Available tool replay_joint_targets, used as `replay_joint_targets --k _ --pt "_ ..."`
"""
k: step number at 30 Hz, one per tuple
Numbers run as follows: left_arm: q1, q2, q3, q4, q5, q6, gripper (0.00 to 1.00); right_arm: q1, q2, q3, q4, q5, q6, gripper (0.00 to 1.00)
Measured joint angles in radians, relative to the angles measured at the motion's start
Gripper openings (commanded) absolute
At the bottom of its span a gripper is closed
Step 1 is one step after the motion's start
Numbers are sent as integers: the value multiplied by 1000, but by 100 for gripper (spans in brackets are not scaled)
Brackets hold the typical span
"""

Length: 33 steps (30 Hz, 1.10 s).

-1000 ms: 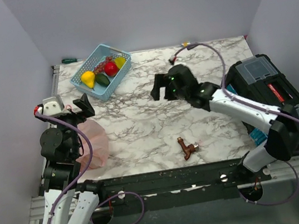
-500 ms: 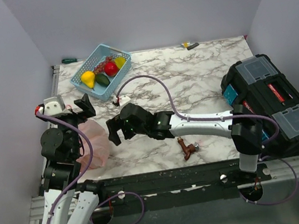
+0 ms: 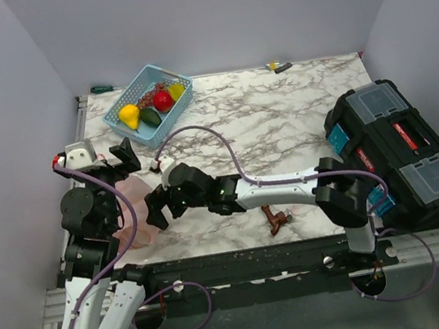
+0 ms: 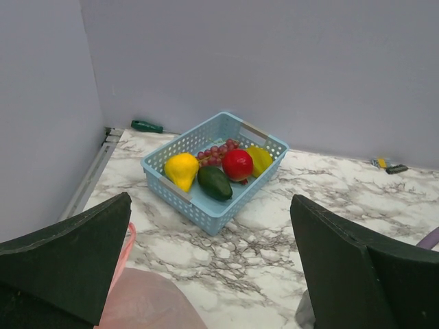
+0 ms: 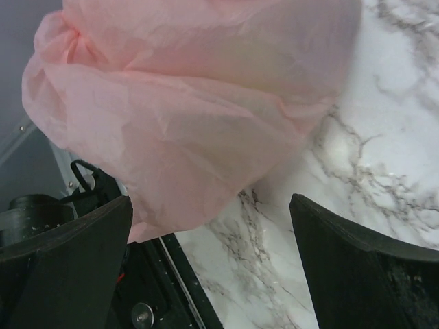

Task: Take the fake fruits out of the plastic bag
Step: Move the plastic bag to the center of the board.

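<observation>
The pink plastic bag (image 3: 138, 214) lies puffed and crinkled at the table's near left edge; nothing shows through it. It fills the top of the right wrist view (image 5: 192, 103). My right gripper (image 3: 158, 207) is stretched across to the bag's right side, open, its jaws empty (image 5: 210, 205) just above the bag's lower edge and the marble. My left gripper (image 3: 116, 160) hangs open above the bag's far side, holding nothing (image 4: 209, 226). Several fake fruits lie in the light blue basket (image 3: 172, 120): a yellow one (image 4: 180, 169), a dark green one (image 4: 215, 182), a red one (image 4: 237, 164).
A black toolbox (image 3: 399, 150) takes up the right side. A small brown tap-like piece (image 3: 276, 218) lies near the front edge. At the back wall are a green screwdriver (image 3: 101, 89) and a small yellow-and-black item (image 3: 277, 65). The black front rail (image 5: 171, 288) runs under the bag.
My right arm has swung from the middle of the table to the near left, bringing its open gripper up to the pink bag. The left arm has not moved.
</observation>
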Motion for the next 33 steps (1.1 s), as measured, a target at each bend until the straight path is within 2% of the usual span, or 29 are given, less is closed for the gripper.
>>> replay_joint_targets --k 2,5,10,12,14,25,33 --pt "0 0 0 1 0 0 99 18 39 0 33 -26 -1 98" --pt "0 0 -2 4 0 0 99 42 89 4 59 -50 5 90" --pt "0 16 -3 6 1 0 99 57 143 19 77 -51 49 61" --pt "0 24 -3 6 1 0 99 57 147 20 78 -44 62 37" --pt "0 26 -3 6 1 0 99 57 145 12 102 -22 72 25" --pt "0 27 -3 8 22 -1 99 36 41 -197 203 82 112 3" --pt "-7 52 -3 8 58 -13 99 -45 -138 -432 274 80 84 3"
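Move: The pink plastic bag lies just beyond my open right fingers, its middle about 7 cm to the left, 2 cm back and some 7 cm below them. From that hand, the blue fruit basket stands roughly 31 cm ahead and 2 cm left, and the brown tap some 32 cm right and 5 cm back, both lower down. Under my left hand, the bag's middle is about 28 cm below, 8 cm back and 2 cm left. I dip my open right hand about 5 cm into the near side of the bag, easing back and left by some 3 cm each, and close the fingers to pinch a fold of the plastic. Keeping that pinch and staying low, I drag it about 10 cm right and 4 cm forward, towards the board's middle; my left hand stays open above. ##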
